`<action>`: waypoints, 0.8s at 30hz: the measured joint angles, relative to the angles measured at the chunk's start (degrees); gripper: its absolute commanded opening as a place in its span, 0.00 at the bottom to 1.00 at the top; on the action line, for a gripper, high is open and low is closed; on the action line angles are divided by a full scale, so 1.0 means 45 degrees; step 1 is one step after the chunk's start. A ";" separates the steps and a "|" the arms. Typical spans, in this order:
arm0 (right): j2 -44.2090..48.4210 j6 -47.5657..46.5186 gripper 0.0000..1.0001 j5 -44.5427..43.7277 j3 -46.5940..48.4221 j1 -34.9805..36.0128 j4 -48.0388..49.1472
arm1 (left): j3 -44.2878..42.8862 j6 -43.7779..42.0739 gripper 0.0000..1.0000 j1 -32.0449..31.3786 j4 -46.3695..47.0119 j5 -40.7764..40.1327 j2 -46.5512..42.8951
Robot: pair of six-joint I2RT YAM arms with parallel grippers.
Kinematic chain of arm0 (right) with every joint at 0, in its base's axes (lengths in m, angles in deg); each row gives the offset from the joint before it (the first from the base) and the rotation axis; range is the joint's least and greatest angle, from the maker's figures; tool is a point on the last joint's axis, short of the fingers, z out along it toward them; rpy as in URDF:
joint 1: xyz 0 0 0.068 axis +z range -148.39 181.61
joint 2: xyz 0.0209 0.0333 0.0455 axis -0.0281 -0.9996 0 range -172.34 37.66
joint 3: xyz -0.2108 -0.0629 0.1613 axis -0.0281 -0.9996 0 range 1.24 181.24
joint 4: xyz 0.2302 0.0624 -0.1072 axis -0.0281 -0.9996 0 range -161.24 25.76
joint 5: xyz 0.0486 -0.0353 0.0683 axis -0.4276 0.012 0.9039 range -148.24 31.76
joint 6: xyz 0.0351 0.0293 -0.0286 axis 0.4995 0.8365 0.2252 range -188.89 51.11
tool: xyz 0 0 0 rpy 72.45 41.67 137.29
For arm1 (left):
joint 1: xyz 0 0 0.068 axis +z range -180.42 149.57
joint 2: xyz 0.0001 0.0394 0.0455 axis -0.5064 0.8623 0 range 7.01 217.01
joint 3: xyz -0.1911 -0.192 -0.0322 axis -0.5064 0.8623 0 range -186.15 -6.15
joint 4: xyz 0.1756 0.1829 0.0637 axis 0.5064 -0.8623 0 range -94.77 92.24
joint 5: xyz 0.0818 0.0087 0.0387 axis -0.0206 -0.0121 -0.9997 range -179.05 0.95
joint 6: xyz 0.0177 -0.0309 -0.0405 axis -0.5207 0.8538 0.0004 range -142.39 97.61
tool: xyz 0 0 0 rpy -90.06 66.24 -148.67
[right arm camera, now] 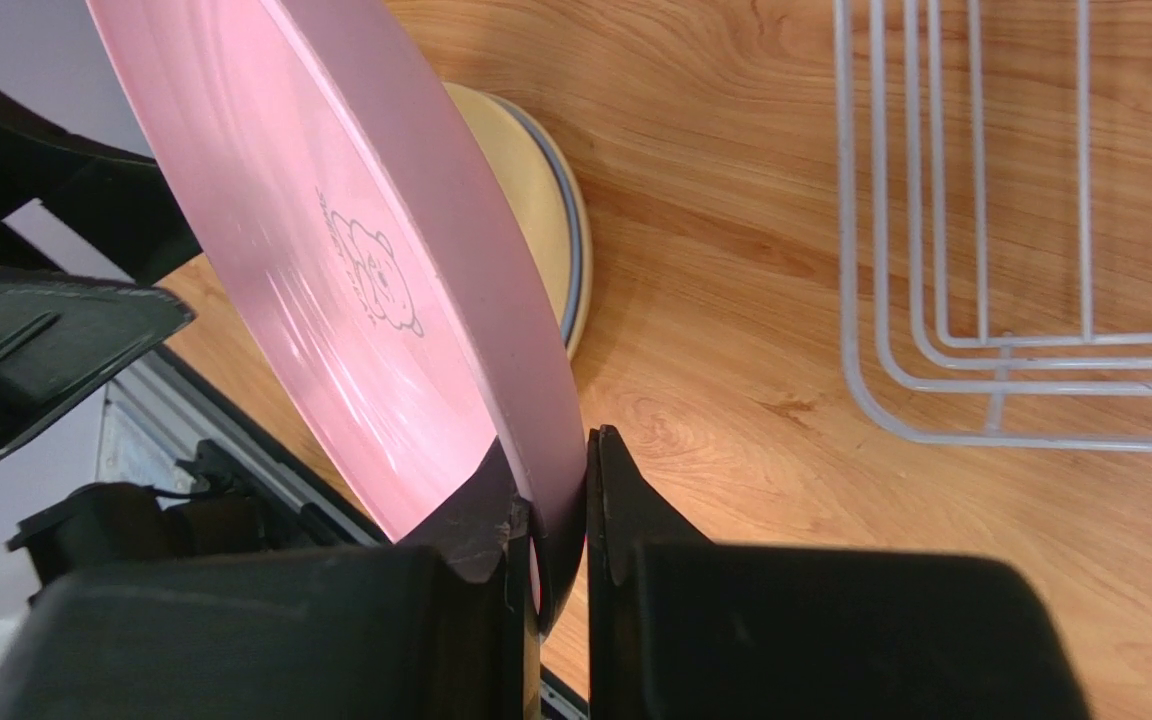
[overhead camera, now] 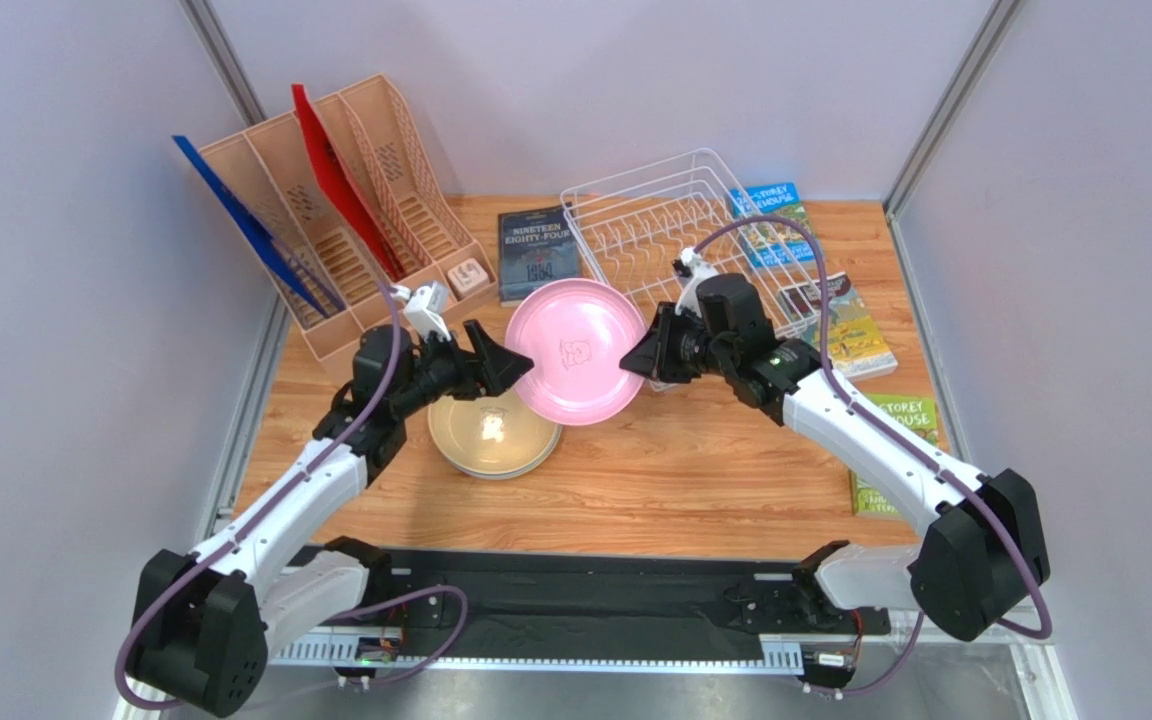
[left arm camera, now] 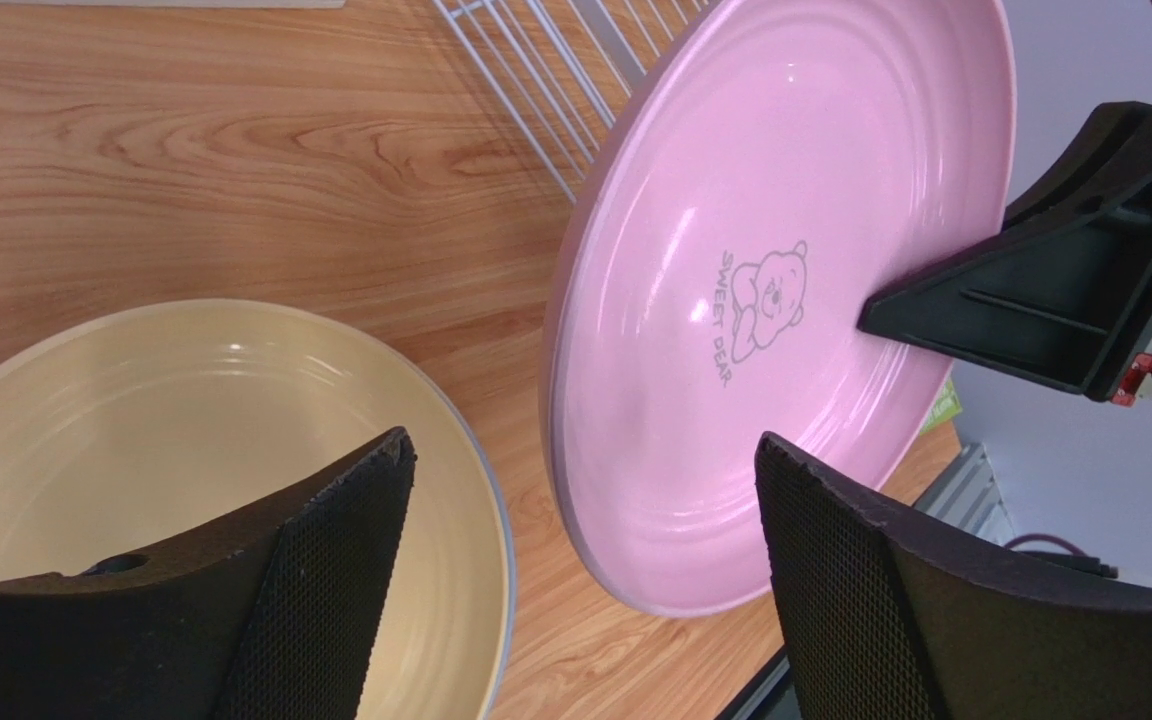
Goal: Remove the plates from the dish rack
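A pink plate (overhead camera: 575,350) with a bear print hangs tilted above the table, and my right gripper (overhead camera: 642,357) is shut on its right rim (right arm camera: 557,465). My left gripper (overhead camera: 515,365) is open at the opposite rim. In the left wrist view the pink plate's (left arm camera: 778,270) lower edge sits between the spread fingers (left arm camera: 342,570) without touching them. A pale yellow plate (overhead camera: 495,435) lies flat on the table below the left gripper, a blue-grey rim showing under it (right arm camera: 579,240). The white wire dish rack (overhead camera: 657,225) stands behind with no plates visible in it.
A peach file organiser (overhead camera: 342,210) holding a blue and a red folder stands at the back left. A dark book (overhead camera: 537,252) lies beside the rack. More books (overhead camera: 838,315) lie to the right, one near the table's right edge (overhead camera: 898,450).
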 measured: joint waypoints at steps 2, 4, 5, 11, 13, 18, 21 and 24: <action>0.0000 0.0112 0.02 0.0340 0.0000 0.0000 0.0131 | 0.0034 0.0058 0.60 -0.0049 0.0131 -0.0049 0.0102; 0.0000 0.0194 0.03 0.0641 0.0000 0.0000 0.0223 | 0.0034 0.0117 0.46 -0.0083 0.0194 -0.0112 0.0209; 0.0000 0.0228 0.04 0.0753 0.0000 0.0000 0.0248 | 0.0034 0.0117 0.36 -0.0092 0.0209 -0.0170 0.0262; -0.0029 0.0471 0.50 0.1214 -0.0015 0.0000 0.0291 | 0.0039 -0.0039 0.00 -0.0155 0.0136 -0.0529 0.0374; -0.0039 0.0593 0.65 0.1345 -0.0015 0.0000 0.0447 | 0.0044 -0.0063 0.00 -0.0155 -0.0063 -0.0627 0.0369; -0.0097 0.0631 0.77 0.1413 -0.0010 0.0015 0.0622 | 0.0112 -0.0277 0.00 -0.0165 -0.0748 -0.1205 -0.0039; -0.0194 0.0491 0.78 0.1088 0.0044 0.0015 0.0437 | 0.0117 -0.0389 0.00 -0.0180 -0.1579 -0.1899 -0.0680; -0.0194 0.0233 0.78 0.0393 0.0185 0.0015 -0.0078 | 0.0112 -0.0500 0.00 -0.0199 -0.2725 -0.2900 -0.1574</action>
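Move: The pink plate, held at its right rim by the right gripper, has its middle about 7 cm right of the left hand and 1 cm ahead, nearly level. From the right hand that middle is 7 cm left and 1 cm ahead; the open left gripper is 13 cm left, level. The yellow plate stack lies 4 cm back, 4 cm left and 15 cm below the left hand; the rack's middle is about 15 cm ahead, 8 cm right and 12 cm below the right. The left fingers shut on the pink plate's left rim while sinking nearly 2 cm, then the left hand takes it about 4 cm left, turning some 10 degrees counter-clockwise. The right hand feeds the plate barely 2 cm left, opens to about three-quarters, lets go of its rim and eases back right. ##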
